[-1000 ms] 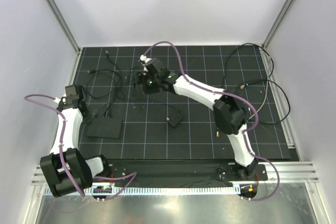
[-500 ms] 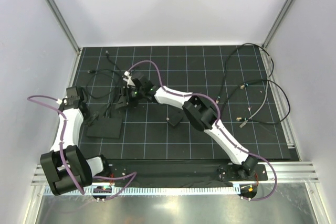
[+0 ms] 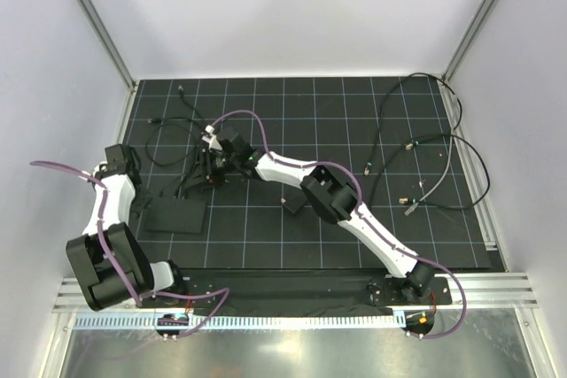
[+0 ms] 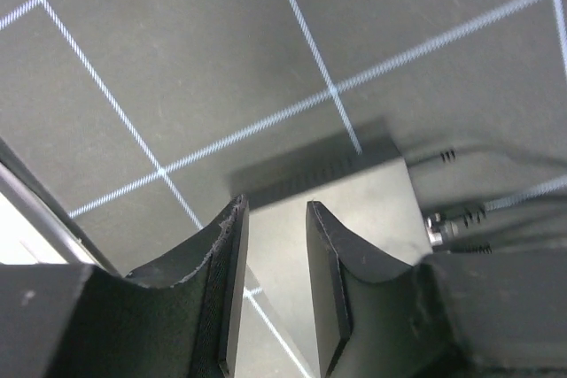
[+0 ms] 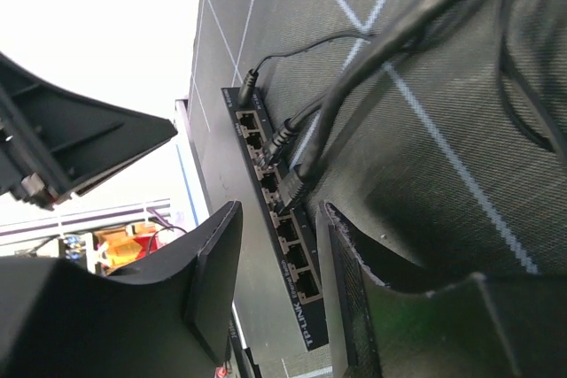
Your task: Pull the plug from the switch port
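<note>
The switch (image 3: pixel 177 215) is a flat black box on the left of the mat, with its row of ports (image 5: pixel 285 238) on the far long edge. A black plug (image 5: pixel 293 187) sits in one port, and two more leads enter farther along that edge. My right gripper (image 5: pixel 279 215) is open, its fingertips just short of the plug with nothing between them. In the top view that right gripper (image 3: pixel 209 173) hangs over the cables behind the switch. My left gripper (image 4: pixel 275 217) is open over the switch's top (image 4: pixel 363 205) near a corner. From above, the left gripper (image 3: pixel 139 198) is at the box's left end.
A small black square block (image 3: pixel 296 201) lies mid-mat under the right arm. Thin black cables (image 3: pixel 182 130) loop behind the switch. Longer cables with loose connectors (image 3: pixel 416 190) sprawl on the right side. Grey walls and metal rails enclose the mat.
The right arm swung left from mid-mat to the cables at the switch's far edge, and its jaws narrowed. The left wrist shifted slightly by the switch's left end.
</note>
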`<state>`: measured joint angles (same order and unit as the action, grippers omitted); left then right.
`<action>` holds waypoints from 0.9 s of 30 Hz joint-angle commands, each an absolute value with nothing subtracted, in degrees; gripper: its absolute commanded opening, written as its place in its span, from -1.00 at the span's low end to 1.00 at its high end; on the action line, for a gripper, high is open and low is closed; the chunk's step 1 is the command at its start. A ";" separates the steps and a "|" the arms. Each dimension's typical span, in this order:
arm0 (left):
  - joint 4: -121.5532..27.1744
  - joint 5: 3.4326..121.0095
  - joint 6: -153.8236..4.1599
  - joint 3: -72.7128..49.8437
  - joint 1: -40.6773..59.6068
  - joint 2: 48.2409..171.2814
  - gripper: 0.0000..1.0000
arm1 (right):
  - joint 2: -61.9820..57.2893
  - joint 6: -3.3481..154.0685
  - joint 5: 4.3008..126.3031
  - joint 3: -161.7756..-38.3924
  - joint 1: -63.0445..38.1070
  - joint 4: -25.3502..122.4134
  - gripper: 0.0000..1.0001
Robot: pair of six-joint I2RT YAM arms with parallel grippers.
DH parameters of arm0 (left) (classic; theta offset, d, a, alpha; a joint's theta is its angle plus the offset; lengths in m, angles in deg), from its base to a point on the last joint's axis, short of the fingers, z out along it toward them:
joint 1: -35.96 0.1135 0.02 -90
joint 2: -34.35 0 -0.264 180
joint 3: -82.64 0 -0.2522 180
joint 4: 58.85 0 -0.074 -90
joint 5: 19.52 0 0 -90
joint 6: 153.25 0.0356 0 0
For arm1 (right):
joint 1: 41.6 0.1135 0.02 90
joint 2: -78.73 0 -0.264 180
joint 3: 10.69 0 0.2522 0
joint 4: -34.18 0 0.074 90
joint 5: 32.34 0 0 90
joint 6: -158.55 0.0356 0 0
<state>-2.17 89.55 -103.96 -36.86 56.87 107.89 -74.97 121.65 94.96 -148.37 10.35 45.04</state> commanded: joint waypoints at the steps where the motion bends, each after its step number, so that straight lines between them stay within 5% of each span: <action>1: -7.19 88.88 -103.86 -34.21 57.85 110.46 -0.25 | -75.16 125.05 95.98 -149.34 10.52 42.31 -0.10; 27: -11.07 66.09 -107.63 -45.19 57.85 106.26 -0.30 | -72.53 131.12 100.29 -140.12 10.88 36.86 -0.07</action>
<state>-11.90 69.20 -106.28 -42.59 57.53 108.48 -75.89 131.74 99.81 -142.38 10.48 35.79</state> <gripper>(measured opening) 0.349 0.463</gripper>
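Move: The plug on the thick cable lies about 5 cm left of my right hand, 1 cm back and 3 cm below. The second plug sits some 2 cm farther left in the row. The switch's middle is roughly 7 cm left and 6 cm back of my right hand. For my left hand the switch's middle lies about 8 cm to the right, level fore and aft and 5 cm below. The power plug is 2 cm right and 5 cm ahead of it. I bring my left hand in over the switch from its left end, first forward and down, then mostly right, about 5 cm across in all. Its fingers stay partly open and swing some 20 degrees from leaning left to nearly straight down. My right hand sinks a little, then eases back 2 cm towards the port face, rolling about 10 degrees, half open around the thick cable's plug but not closing. ##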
